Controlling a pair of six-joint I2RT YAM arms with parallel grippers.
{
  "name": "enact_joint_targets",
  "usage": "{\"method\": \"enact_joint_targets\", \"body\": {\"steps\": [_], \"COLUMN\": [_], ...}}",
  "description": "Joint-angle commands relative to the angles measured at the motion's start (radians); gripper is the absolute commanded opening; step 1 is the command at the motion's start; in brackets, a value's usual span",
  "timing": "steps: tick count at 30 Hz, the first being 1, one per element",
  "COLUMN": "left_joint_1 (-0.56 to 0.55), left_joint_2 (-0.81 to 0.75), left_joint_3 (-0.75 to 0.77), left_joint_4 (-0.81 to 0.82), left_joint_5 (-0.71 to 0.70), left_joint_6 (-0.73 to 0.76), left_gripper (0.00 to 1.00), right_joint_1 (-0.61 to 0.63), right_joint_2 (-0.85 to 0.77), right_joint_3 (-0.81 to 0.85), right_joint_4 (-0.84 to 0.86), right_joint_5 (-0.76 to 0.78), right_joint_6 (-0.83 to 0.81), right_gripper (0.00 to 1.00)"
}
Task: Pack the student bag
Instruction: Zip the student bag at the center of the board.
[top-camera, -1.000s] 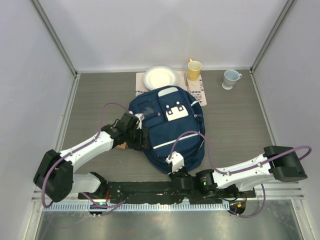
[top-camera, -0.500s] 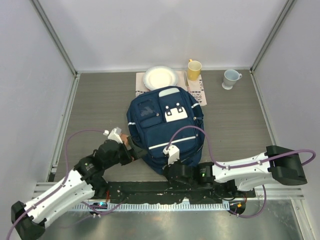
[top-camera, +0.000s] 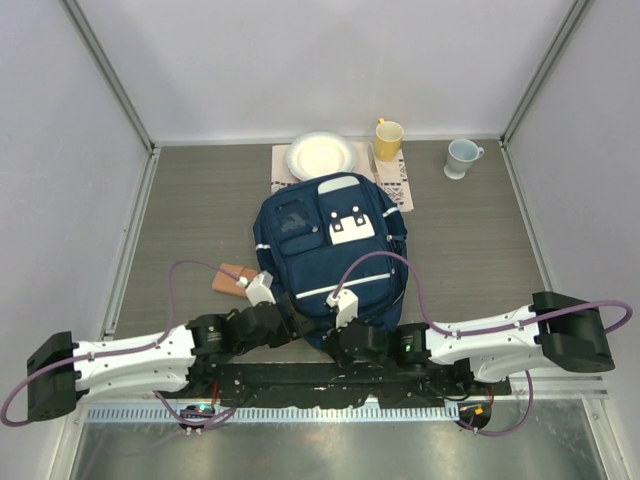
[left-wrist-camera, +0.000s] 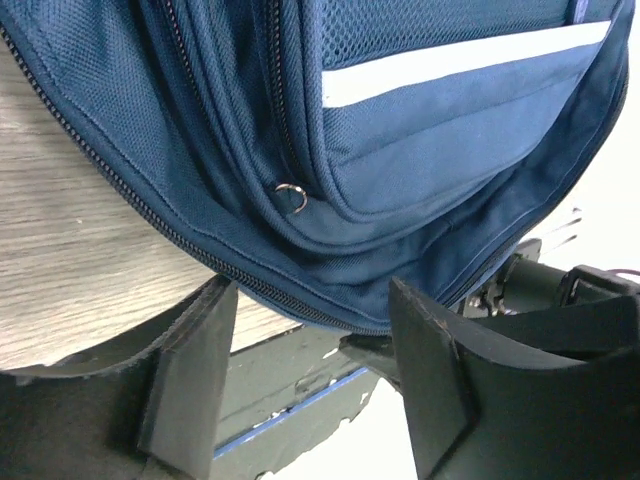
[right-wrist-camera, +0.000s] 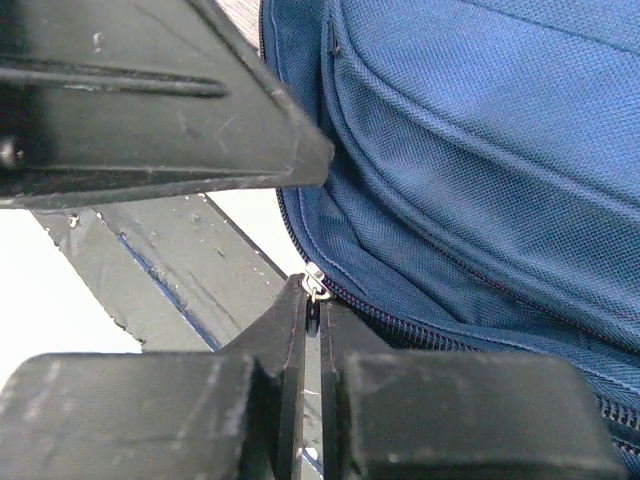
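Observation:
The student bag (top-camera: 330, 245), navy with thin white stripes and a white patch, lies flat mid-table. Its near edge and zipper (left-wrist-camera: 250, 285) are between the fingers of my left gripper (left-wrist-camera: 310, 370), which is open. From above, the left gripper (top-camera: 285, 325) sits at the bag's near-left corner. My right gripper (right-wrist-camera: 313, 305) is shut on the metal zipper pull (right-wrist-camera: 317, 282) at the bag's near edge (right-wrist-camera: 450, 200). From above, the right gripper (top-camera: 340, 335) is right beside the left one.
A brown flat item (top-camera: 232, 278) lies on the table left of the bag. Behind the bag are a white plate (top-camera: 321, 155), a yellow mug (top-camera: 388, 138) on a patterned mat (top-camera: 397, 187), and a pale blue mug (top-camera: 461, 157). The arms' base rail (top-camera: 330, 385) runs along the near edge.
My left arm has pulled away from the bag's left side and swung to its near edge, leaving the brown item on the table. The right gripper edged left and stays shut.

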Motion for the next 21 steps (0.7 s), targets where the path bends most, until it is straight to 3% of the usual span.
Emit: {"method": "enact_joint_targets", "body": {"steps": [1,3,4,8,21], "left_joint_1": [-0.009,-0.009,-0.009,-0.009,0.016], "left_joint_2": [0.022,0.018,0.013,-0.025,-0.392], "left_joint_3": [-0.011,-0.034,-0.042,-0.062,0.000], "left_joint_4": [0.127,0.159,0.164,0.118,-0.488], "left_joint_5": [-0.106,-0.127,-0.135,-0.174,-0.358], "left_joint_6": [-0.046,-0.052,-0.055,-0.064,-0.089], "left_gripper": [0.60,0.51,0.37,0.01,0.00], "right_joint_1": [-0.004,-0.004,-0.004,-0.004,-0.031], "right_joint_2": [-0.006,-0.009,-0.014,-0.034,-0.284], "right_joint_3": [0.003,-0.004,-0.007,-0.024,-0.162], "right_joint_4": [0.084,0.083,0.082,0.055,-0.180], "right_joint_5": [-0.013,-0.013,-0.015,-0.010,0.065], "right_joint_6": [-0.018,-0.016,-0.015,0.002,0.103], "right_gripper": [0.01,0.01,0.01,0.01,0.01]}}
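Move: The bag's near zip edge runs between the left hand's open fingers, about 1 cm ahead and 1 cm below. From the left hand, the zipper pull, still held by the right fingers, is some 5 cm right and 4 cm back; the brown wallet lies roughly 14 cm left and 9 cm ahead. The right hand has the pull at its fingertips, with the bag's near right corner about 13 cm right and 5 cm ahead. Left fingers shut on the zip edge and draw it about 5 cm left; right, keeping the pull, goes 3 cm right. ##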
